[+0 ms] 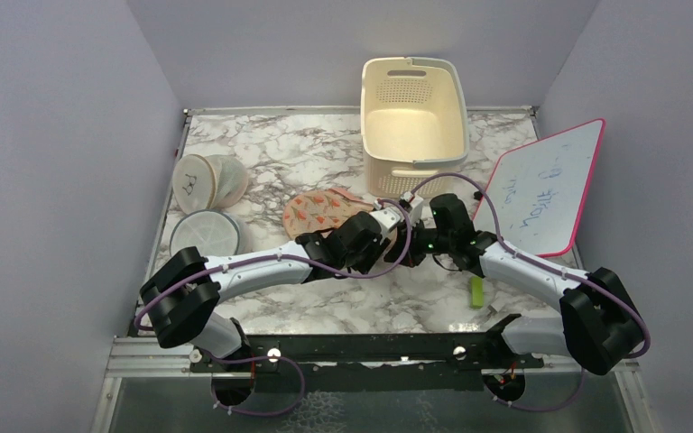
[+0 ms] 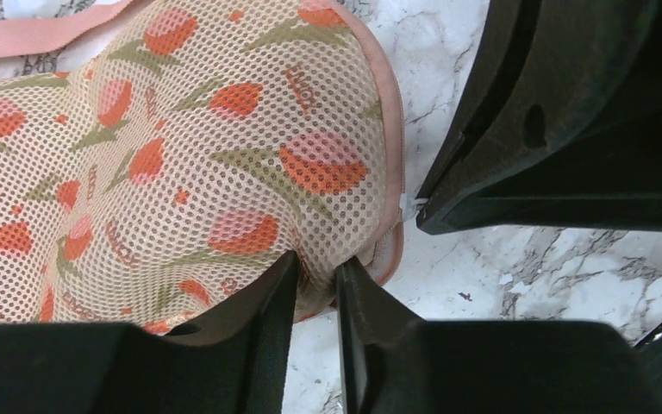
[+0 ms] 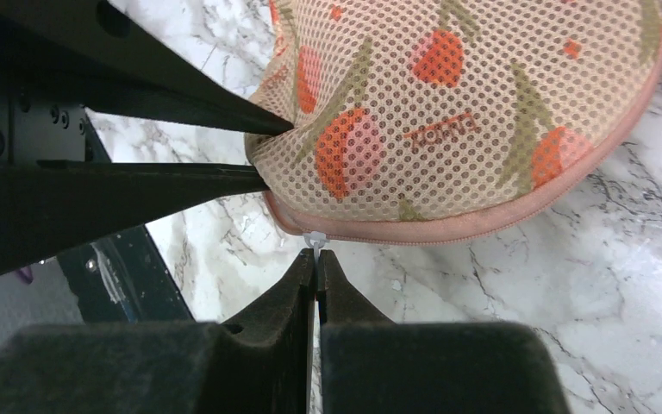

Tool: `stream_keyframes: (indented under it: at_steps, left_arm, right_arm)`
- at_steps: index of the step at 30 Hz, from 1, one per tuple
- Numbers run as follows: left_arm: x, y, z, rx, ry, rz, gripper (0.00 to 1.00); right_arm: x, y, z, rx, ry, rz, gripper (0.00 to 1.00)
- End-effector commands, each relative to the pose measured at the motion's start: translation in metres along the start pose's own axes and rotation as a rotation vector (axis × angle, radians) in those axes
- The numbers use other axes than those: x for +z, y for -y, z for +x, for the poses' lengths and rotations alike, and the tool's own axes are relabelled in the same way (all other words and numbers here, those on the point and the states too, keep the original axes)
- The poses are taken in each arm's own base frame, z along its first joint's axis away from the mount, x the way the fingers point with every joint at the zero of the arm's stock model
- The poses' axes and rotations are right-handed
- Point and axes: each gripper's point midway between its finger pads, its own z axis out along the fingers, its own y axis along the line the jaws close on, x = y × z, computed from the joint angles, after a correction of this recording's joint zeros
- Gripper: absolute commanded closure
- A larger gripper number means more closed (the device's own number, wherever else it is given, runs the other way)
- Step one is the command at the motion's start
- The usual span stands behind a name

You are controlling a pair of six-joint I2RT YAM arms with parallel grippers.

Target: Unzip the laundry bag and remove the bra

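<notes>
The laundry bag (image 1: 320, 209) is held up off the marble table at its right end, peach mesh with orange and green motifs and a pink zipped rim. My left gripper (image 2: 317, 263) pinches a fold of the laundry bag (image 2: 181, 155) at its near right end, with mesh between the two fingers. My right gripper (image 3: 316, 256) is shut on the small white zip pull (image 3: 314, 239) at the rim of the laundry bag (image 3: 465, 112). In the top view both grippers meet at the bag's right end, left gripper (image 1: 393, 219) and right gripper (image 1: 413, 236). The bra is hidden.
A cream plastic basket (image 1: 412, 108) stands at the back. A pink-framed whiteboard (image 1: 546, 185) leans at the right. Two round white mesh cases (image 1: 207, 180) (image 1: 206, 233) lie at the left. A small green object (image 1: 476, 291) lies near the right arm.
</notes>
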Motion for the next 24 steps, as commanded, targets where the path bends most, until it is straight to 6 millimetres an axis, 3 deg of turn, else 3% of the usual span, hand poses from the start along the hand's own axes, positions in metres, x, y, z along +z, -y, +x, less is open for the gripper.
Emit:
stream_keyframes:
  at_steps: [1,4,9,13,19,21,24]
  left_arm:
    - [-0.006,-0.008,-0.01,0.003,0.029,-0.055,0.89]
    - [-0.012,-0.011,-0.003,0.008,0.018,-0.061,1.0]
    - [-0.025,-0.014,0.009,0.029,0.012,-0.043,1.0]
    - [-0.036,-0.01,0.016,0.06,0.012,-0.001,1.0]
    - [-0.042,-0.003,0.022,0.058,0.002,0.038,1.0]
    - [-0.04,-0.001,0.028,0.04,-0.01,0.045,1.0]
    - [-0.038,0.004,0.035,0.015,-0.027,0.061,1.0]
  right_arm:
    - [-0.005,0.012,-0.014,-0.013,0.028,0.105,0.99]
    - [-0.013,0.026,-0.021,0.002,0.064,0.208,0.99]
    - [-0.019,0.044,-0.029,0.006,0.079,0.32,0.99]
    - [-0.016,0.061,-0.031,0.032,0.059,0.383,0.99]
    - [-0.005,0.084,-0.05,0.057,0.089,0.39,0.99]
    - [0.001,0.085,-0.056,0.034,0.091,0.361,0.99]
    - [0.006,0.069,-0.063,-0.038,0.086,0.255,0.99]
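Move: The left fingers straddle the near right edge of the laundry bag, its folded mesh right at their tips. The zip tab, already gripped by the right hand, lies about 4 cm to the left hand's right and level with it. From the right hand, the zip curves ahead towards the pink strap, about 13 cm ahead, 8 cm left and 3 cm lower. The basket stands some 25 cm ahead and 2 cm right. Shutting its nearly closed fingers, the left hand pinches the bag's mesh edge, then tugs it about 3 cm left, 2 cm back and slightly up. The shut right fingers keep the zip tab and drag it along the zip towards the pink strap, some 8 cm forward and 3 cm right, turning roughly 15 degrees clockwise and dipping a little at the end. ##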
